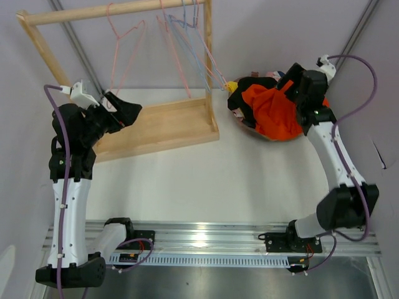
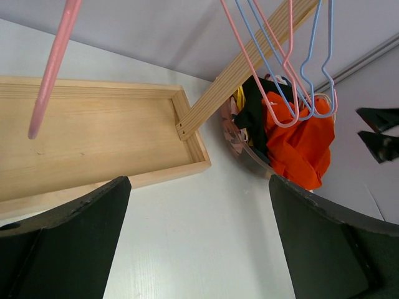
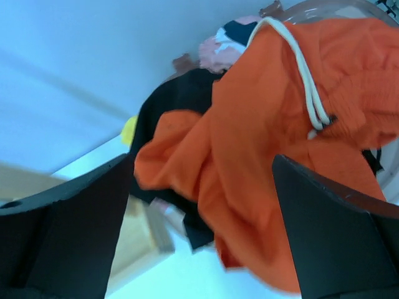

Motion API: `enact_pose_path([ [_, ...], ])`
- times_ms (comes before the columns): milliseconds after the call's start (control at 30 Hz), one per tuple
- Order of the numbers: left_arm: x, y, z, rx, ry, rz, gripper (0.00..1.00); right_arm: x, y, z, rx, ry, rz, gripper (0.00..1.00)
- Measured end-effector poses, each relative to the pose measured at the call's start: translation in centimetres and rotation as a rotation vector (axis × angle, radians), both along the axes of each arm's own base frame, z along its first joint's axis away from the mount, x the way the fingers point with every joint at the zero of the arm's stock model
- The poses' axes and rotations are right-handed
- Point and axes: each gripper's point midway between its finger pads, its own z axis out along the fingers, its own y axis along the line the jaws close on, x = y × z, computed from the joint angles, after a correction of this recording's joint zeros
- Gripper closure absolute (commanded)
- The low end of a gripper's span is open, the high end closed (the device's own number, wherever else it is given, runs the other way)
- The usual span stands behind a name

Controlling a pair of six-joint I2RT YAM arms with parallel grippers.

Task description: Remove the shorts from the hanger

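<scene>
The shorts lie heaped in a basket [image 1: 244, 126] at the back right, orange shorts [image 1: 274, 109] on top of black ones [image 1: 249, 86], with a bit of yellow [image 1: 232, 86] at the left. In the right wrist view the orange shorts [image 3: 274, 143] with a white drawstring fill the frame, with black [image 3: 171, 103], pink [image 3: 218, 53] and yellow [image 3: 129, 131] beneath. My right gripper [image 1: 288, 82] is open and empty just above the pile. My left gripper [image 1: 128, 112] is open and empty over the rack's wooden base [image 1: 156, 124]. Empty pink and blue hangers [image 1: 181, 37] hang on the rail.
The wooden rack's post [image 1: 208, 56] stands between the base tray and the basket. In the left wrist view the hangers [image 2: 287, 81] dangle before the pile [image 2: 299, 143], and the right gripper's fingers [image 2: 380, 131] show at the right edge.
</scene>
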Motion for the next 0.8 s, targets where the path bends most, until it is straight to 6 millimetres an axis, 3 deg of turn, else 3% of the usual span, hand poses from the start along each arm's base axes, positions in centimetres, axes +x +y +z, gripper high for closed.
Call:
enact_pose_path([
  [67,-0.1,0.0,0.0,0.001,0.002,0.0,0.01,2.5,-0.1,-1.9,-0.008,0.051,0.0,0.01],
  [133,-0.3,0.1,0.0,0.005,0.001,0.004,0.01,2.4,1.1,-4.4,-0.02,0.113,0.034,0.01],
  [200,-0.7,0.4,0.1,0.015,-0.006,0.02,0.01,0.9,3.2,-5.7,-0.031,0.138,0.089,0.0],
  [300,-1.5,0.7,0.5,0.037,-0.036,0.036,0.01,-3.4,7.2,-5.0,-0.055,0.096,0.193,0.01],
  [433,-2.6,1.2,-0.4,0.067,-0.067,0.061,0.01,-11.4,12.1,-1.0,-0.059,-0.069,0.379,0.01],
  [567,-3.6,1.0,-1.9,0.084,-0.083,0.048,0.01,-17.5,12.6,4.4,0.006,-0.246,0.501,0.01],
  [700,-5.0,0.3,-4.4,0.085,-0.106,0.012,0.01,-22.5,13.0,5.4,0.061,-0.331,0.628,0.01],
  [800,-6.6,0.0,-6.0,0.085,-0.131,0.001,0.01,-25.3,13.0,4.7,0.092,-0.357,0.704,0.01],
])
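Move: The orange shorts lie heaped in the basket, roughly 8 cm ahead of the empty right hand, 2 cm to its left and 22 cm below. From this hand, the black shorts are about 14 cm ahead and 14 cm to the left, 24 cm down, and the foot of the rack's nearer post is some 14 cm ahead, 26 cm left and 31 cm down. From the left hand, the orange shorts are about 24 cm ahead, 51 cm right and 27 cm down. The orange shorts, already released, are left behind: the open right hand first dips about 5 cm over the basket, then sweeps back some 25 cm and left about 13 cm, rising again, while turning roughly 40 degrees counter-clockwise with its fingers tipping up. The empty left hand backs away from the rack and sinks, about 6 cm each way, fingers still open. ##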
